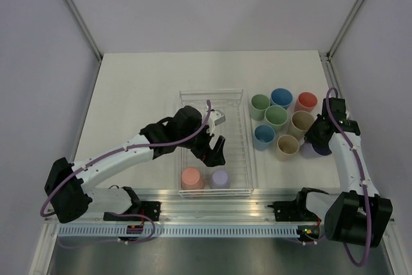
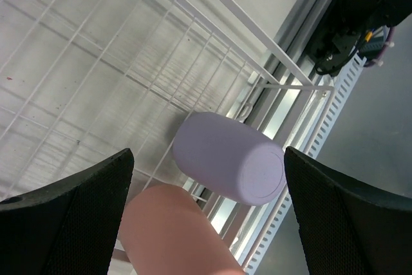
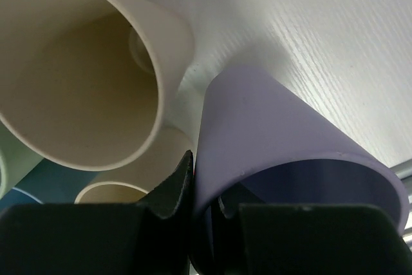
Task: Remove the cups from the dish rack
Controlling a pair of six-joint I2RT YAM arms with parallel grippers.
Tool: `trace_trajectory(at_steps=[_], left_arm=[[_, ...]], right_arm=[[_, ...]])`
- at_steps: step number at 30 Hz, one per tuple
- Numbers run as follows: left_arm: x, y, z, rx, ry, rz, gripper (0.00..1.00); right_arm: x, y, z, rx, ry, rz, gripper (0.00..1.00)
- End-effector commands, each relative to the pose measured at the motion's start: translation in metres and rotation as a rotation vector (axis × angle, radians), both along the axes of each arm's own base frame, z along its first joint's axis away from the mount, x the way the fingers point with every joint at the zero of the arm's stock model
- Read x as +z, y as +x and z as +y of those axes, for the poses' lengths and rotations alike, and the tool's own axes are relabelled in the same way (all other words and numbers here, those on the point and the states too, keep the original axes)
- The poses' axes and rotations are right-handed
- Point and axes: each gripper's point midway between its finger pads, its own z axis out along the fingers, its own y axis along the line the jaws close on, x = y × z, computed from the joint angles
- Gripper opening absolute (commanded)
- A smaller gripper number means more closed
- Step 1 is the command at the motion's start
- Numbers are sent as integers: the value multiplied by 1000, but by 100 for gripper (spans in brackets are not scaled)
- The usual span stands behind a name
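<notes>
The white wire dish rack point(image 1: 248, 146) stands mid-table. Two cups stand upside down at its near end: a salmon pink one point(image 1: 192, 177) and a lavender one point(image 1: 220, 178). My left gripper point(image 1: 214, 154) hangs open over the rack just behind them. In the left wrist view both cups, lavender point(image 2: 225, 156) and pink point(image 2: 174, 230), lie between its wide fingers point(image 2: 77, 210), untouched. My right gripper point(image 3: 206, 181) is shut on the wall of another lavender cup point(image 3: 270, 127), one finger inside and one outside. That cup point(image 1: 311, 151) is tipped on its side at the right.
Several upright cups are grouped right of the rack: green point(image 1: 260, 102), blue point(image 1: 281, 97), salmon point(image 1: 306, 101), green point(image 1: 276, 116), beige point(image 1: 301, 121), blue point(image 1: 264, 134), beige point(image 1: 288, 147). A beige cup point(image 3: 84, 75) nearly touches the held one. The rack's wire floor point(image 2: 96, 56) is bare behind the two cups.
</notes>
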Motion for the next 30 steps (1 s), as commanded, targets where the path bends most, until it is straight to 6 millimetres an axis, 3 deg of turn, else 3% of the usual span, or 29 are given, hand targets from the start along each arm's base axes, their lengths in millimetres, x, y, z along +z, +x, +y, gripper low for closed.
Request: trace_trajectory(at_steps=[1,12,18,19,22,26,30], left_arm=[[11,-10,-11,-120,-2,-43,100],[-14,-42,-22,-252,104,4,100],[-15,-53,-27,-292,126,7,100],[-15,-54,-27,-297,128,9,100],[-14,-57,-26,-308,138,10,100],[-18,-59,-22,-308,189,10,100],[-25,-66,-18,-326,238,28,100]], right_arm=[[1,14,6,39,35,-54,1],[-9,12,7,46,48,-30,3],[-5,12,8,48,44,-36,18],[-4,11,8,48,44,-36,28],[1,10,8,51,42,-49,39],[7,8,8,51,38,-56,46],[22,4,13,68,55,-80,59]])
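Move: The left hand, open above the rack, goes for the small purple cup, about 8 cm back, 2 cm right and 9 cm below; the coral cup stands 9 cm left of that cup. For the right hand, the held purple cup's spot lies roughly 3 cm back, 2 cm left and 6 cm down. From that hand the large tan cup is 4 cm ahead, 5 cm left, the small tan cup 2 cm back, 9 cm left. Back towards the near end of the rack goes the left hand, about 6 cm, sinking slightly and drifting right as it turns some 15 degrees clockwise towards the small purple cup, fingers wide and touching nothing. The right hand, still pinching the purple cup's wall, eases about 1 cm left and down to set it beside the tan cups, stops, then opens about halfway and starts to rise. ##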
